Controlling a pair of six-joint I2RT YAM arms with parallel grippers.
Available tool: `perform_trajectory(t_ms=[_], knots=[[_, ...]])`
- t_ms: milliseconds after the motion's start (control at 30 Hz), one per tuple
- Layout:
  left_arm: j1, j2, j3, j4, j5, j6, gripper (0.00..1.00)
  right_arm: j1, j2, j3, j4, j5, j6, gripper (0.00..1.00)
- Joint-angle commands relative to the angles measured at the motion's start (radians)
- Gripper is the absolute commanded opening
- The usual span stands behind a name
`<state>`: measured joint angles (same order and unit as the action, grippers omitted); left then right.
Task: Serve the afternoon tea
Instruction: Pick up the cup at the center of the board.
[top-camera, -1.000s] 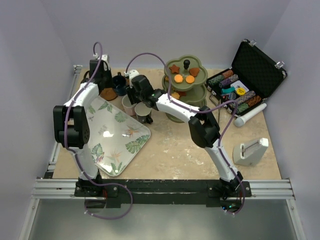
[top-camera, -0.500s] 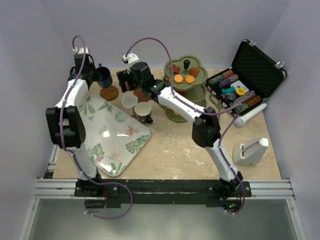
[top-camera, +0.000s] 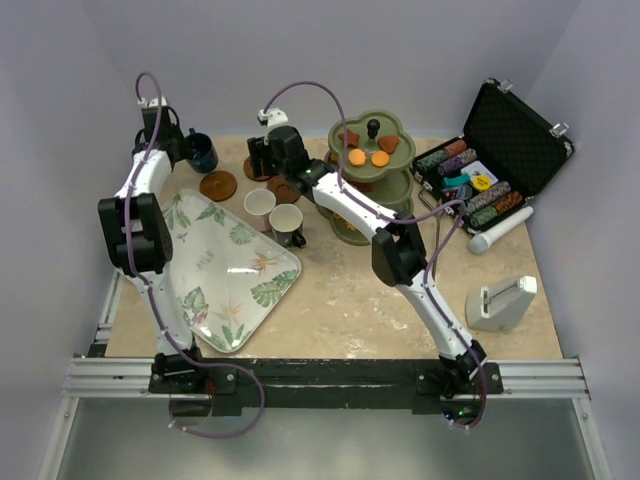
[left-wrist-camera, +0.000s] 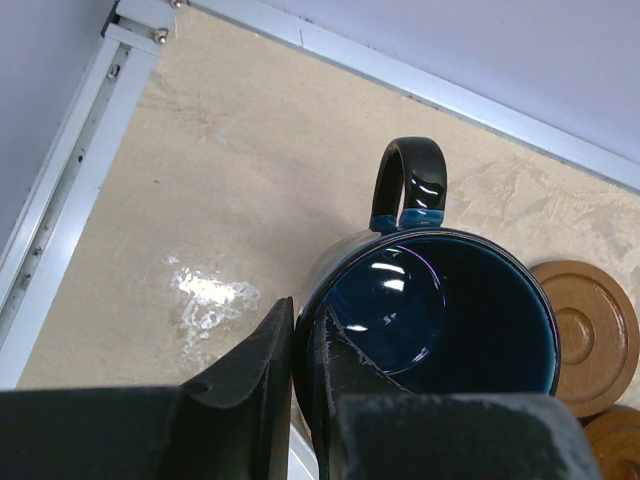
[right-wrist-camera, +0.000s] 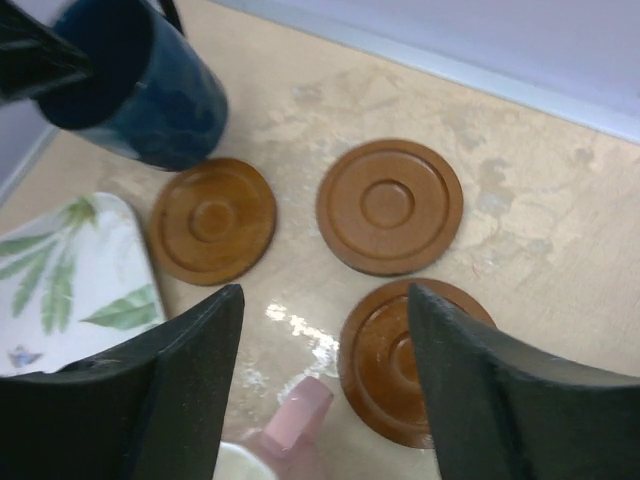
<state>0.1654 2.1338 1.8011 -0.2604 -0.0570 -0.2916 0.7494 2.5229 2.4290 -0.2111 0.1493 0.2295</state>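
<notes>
My left gripper (top-camera: 186, 150) is shut on the rim of the navy cup (top-camera: 203, 153) at the far left, one finger inside and one outside (left-wrist-camera: 305, 330). The cup (left-wrist-camera: 440, 320) is empty and sits left of a brown saucer (left-wrist-camera: 585, 335). My right gripper (right-wrist-camera: 325, 292) is open and empty above three brown saucers: left (right-wrist-camera: 212, 220), far (right-wrist-camera: 390, 205) and near (right-wrist-camera: 400, 365). The pinkish-white cup (top-camera: 259, 208) and cream cup (top-camera: 287, 224) stand on the table in front. The olive-green stand (top-camera: 370, 180) holds orange and brown biscuits (top-camera: 356, 155).
The leaf-patterned white tray (top-camera: 225, 270) lies at the left front, its corner close to the left saucer (right-wrist-camera: 60, 280). The open black chip case (top-camera: 490, 165) is at the far right. A white cylinder (top-camera: 498, 230) and a white holder (top-camera: 503, 303) lie on the right.
My left gripper has carried the navy cup left, away from the saucers towards the back-left corner. My right gripper has moved back from the two cups to above the saucers.
</notes>
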Motion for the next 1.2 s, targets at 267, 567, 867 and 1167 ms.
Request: perform_trajectory(t_ms=[267,567,867,1167], knots=[[0.000,-0.055,0.029,0.096,0.034,-0.021,0.00,-0.007,0.085,0.056,0.026,0.118,0.018,0.50],[0.000,-0.086,-0.011,0.096,0.045,-0.018,0.00,-0.015,0.122,0.018,0.016,0.139,-0.002,0.40],[0.000,-0.135,-0.063,0.112,0.052,-0.020,0.00,-0.007,0.074,-0.143,0.076,0.205,-0.045,0.39],[0.000,-0.163,-0.091,0.124,0.052,-0.020,0.00,0.008,0.008,-0.257,0.147,0.254,-0.087,0.44]])
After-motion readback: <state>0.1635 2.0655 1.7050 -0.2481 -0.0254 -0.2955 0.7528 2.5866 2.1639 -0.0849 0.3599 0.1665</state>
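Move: The right hand, empty, is above the nearer-right coaster, whose middle lies about 2 cm ahead, 4 cm to its right and some 15 cm below. The far coaster is about 9 cm ahead and 2 cm left, the pink cup some 7 cm back and 1 cm left, and the white cup about 11 cm back and 5 cm right. From the left hand, which already holds the blue cup by its rim, that nearer-right coaster lies about 25 cm right, 1 cm back and 10 cm below. The right hand sinks some 14 cm onto the space just over the nearer-right coaster, easing off halfway and then dropping again while it shifts about 4 cm right, its fingers narrowing from well open to a bit under half open and the hand rolling left side down and turning slightly clockwise. The left hand keeps its pinch on the blue cup's rim and late on draws it about 2 cm back, dipping slightly and coming up again. ##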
